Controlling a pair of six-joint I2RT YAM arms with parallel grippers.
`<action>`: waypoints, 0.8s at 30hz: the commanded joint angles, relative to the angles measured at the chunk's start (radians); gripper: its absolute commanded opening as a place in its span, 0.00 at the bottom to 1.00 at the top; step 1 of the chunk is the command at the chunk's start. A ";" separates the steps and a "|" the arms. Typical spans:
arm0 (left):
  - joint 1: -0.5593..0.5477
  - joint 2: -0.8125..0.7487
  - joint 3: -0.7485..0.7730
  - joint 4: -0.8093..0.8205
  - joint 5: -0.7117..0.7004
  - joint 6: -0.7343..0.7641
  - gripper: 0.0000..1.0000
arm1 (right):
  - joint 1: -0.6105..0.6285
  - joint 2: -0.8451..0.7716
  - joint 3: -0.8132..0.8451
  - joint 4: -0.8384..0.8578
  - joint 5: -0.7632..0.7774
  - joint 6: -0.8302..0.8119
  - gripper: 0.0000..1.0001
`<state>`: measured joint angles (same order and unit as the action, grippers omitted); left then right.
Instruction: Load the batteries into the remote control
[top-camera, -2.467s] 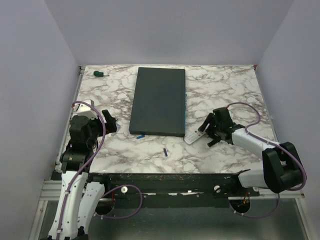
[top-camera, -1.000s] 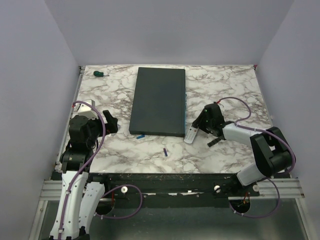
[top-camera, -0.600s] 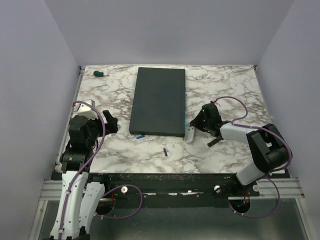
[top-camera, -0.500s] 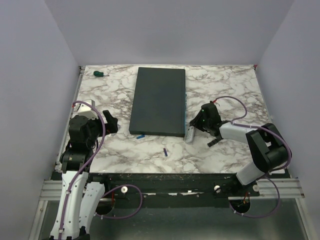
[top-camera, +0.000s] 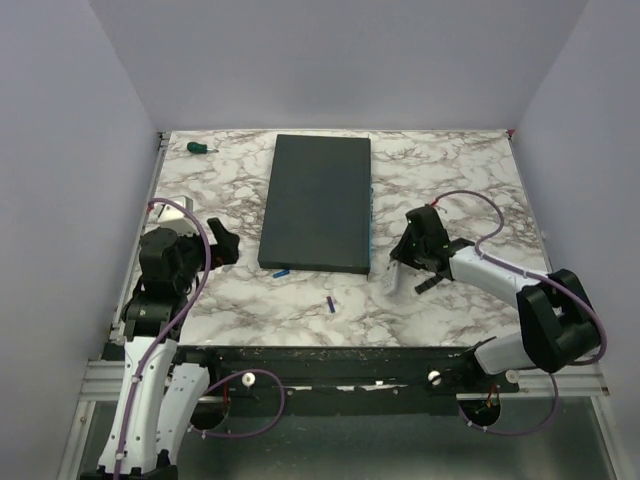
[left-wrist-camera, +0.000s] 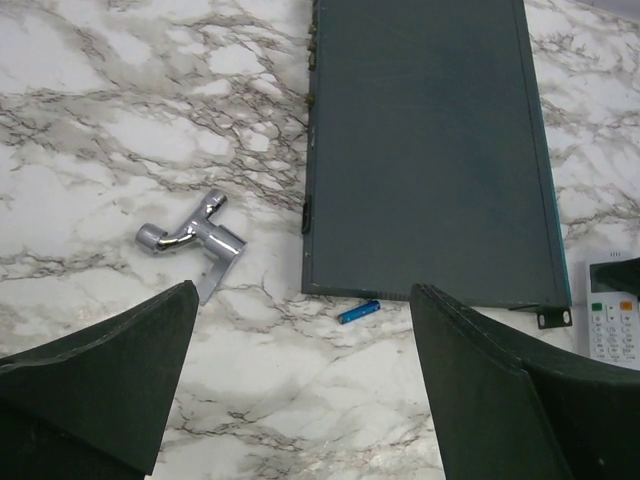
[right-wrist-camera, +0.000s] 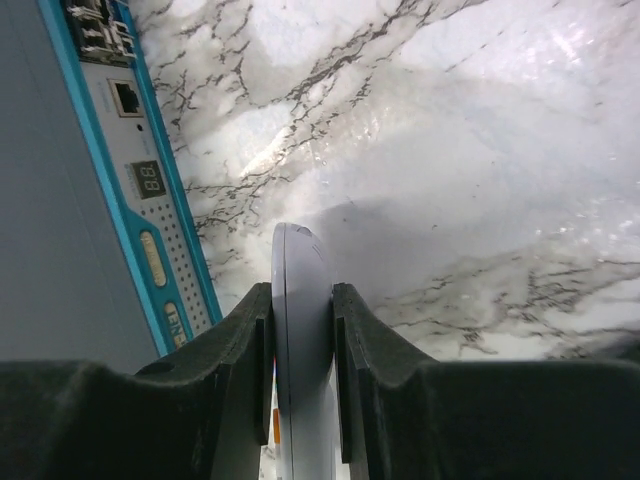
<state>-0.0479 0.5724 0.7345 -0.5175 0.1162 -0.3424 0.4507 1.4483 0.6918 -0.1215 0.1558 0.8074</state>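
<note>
The white remote control (top-camera: 396, 279) stands on its edge just right of the slab's near corner, with my right gripper (top-camera: 407, 262) shut on it. In the right wrist view its thin rounded body (right-wrist-camera: 301, 300) is pinched between both pads. It also shows in the left wrist view as the remote control (left-wrist-camera: 612, 322), face with buttons visible. A blue battery (top-camera: 281, 271) lies at the slab's near edge, the same battery (left-wrist-camera: 358, 312) lying ahead of my left gripper (left-wrist-camera: 303, 300). A purple-blue battery (top-camera: 330, 304) lies nearer the front. My left gripper (top-camera: 220, 243) is open and empty at the left.
A large dark grey slab (top-camera: 318, 200) fills the table's middle, its teal-edged port side (right-wrist-camera: 150, 240) close to the remote. A small silver metal tap (left-wrist-camera: 193, 240) lies left of the slab. A green-handled screwdriver (top-camera: 200, 148) rests at the far left corner.
My right gripper closed on the remote, turned it up onto its edge and drew it slightly right, away from the slab. The left gripper shifted a little.
</note>
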 joint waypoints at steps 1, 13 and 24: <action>-0.094 0.042 0.029 0.004 0.008 -0.062 0.88 | 0.011 -0.072 0.107 -0.217 0.081 -0.041 0.01; -0.698 0.018 -0.020 0.204 -0.225 -0.091 0.92 | 0.026 -0.183 0.257 -0.359 0.033 0.013 0.01; -1.148 0.510 0.233 0.276 -0.612 -0.042 0.93 | 0.071 -0.134 0.323 -0.401 0.011 0.053 0.01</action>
<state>-1.1305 0.9882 0.8539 -0.2852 -0.3004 -0.4049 0.5087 1.3060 1.0054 -0.4934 0.1928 0.8360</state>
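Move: The dark-blue battery lies about 24 cm to the right of my open left hand, some 4 cm back and 22 cm below. The blue battery is 10 cm right and 4 cm ahead of that hand; the black box's middle is 22 cm ahead, 20 cm right. My right hand already grips the remote control; from it the dark-blue battery is about 16 cm left, 10 cm back and 3 cm below, the black stick 9 cm right and 4 cm back. I swing my left hand about 24 cm to the right and some 7 cm back, towards a place above the dark-blue battery, arching up about 3 cm on the way and sinking again, turning roughly 40 degrees clockwise with the fingers kept wide. Meanwhile my right hand keeps its pinch on the remote control and lifts it about 11 cm, nearly straight up. ##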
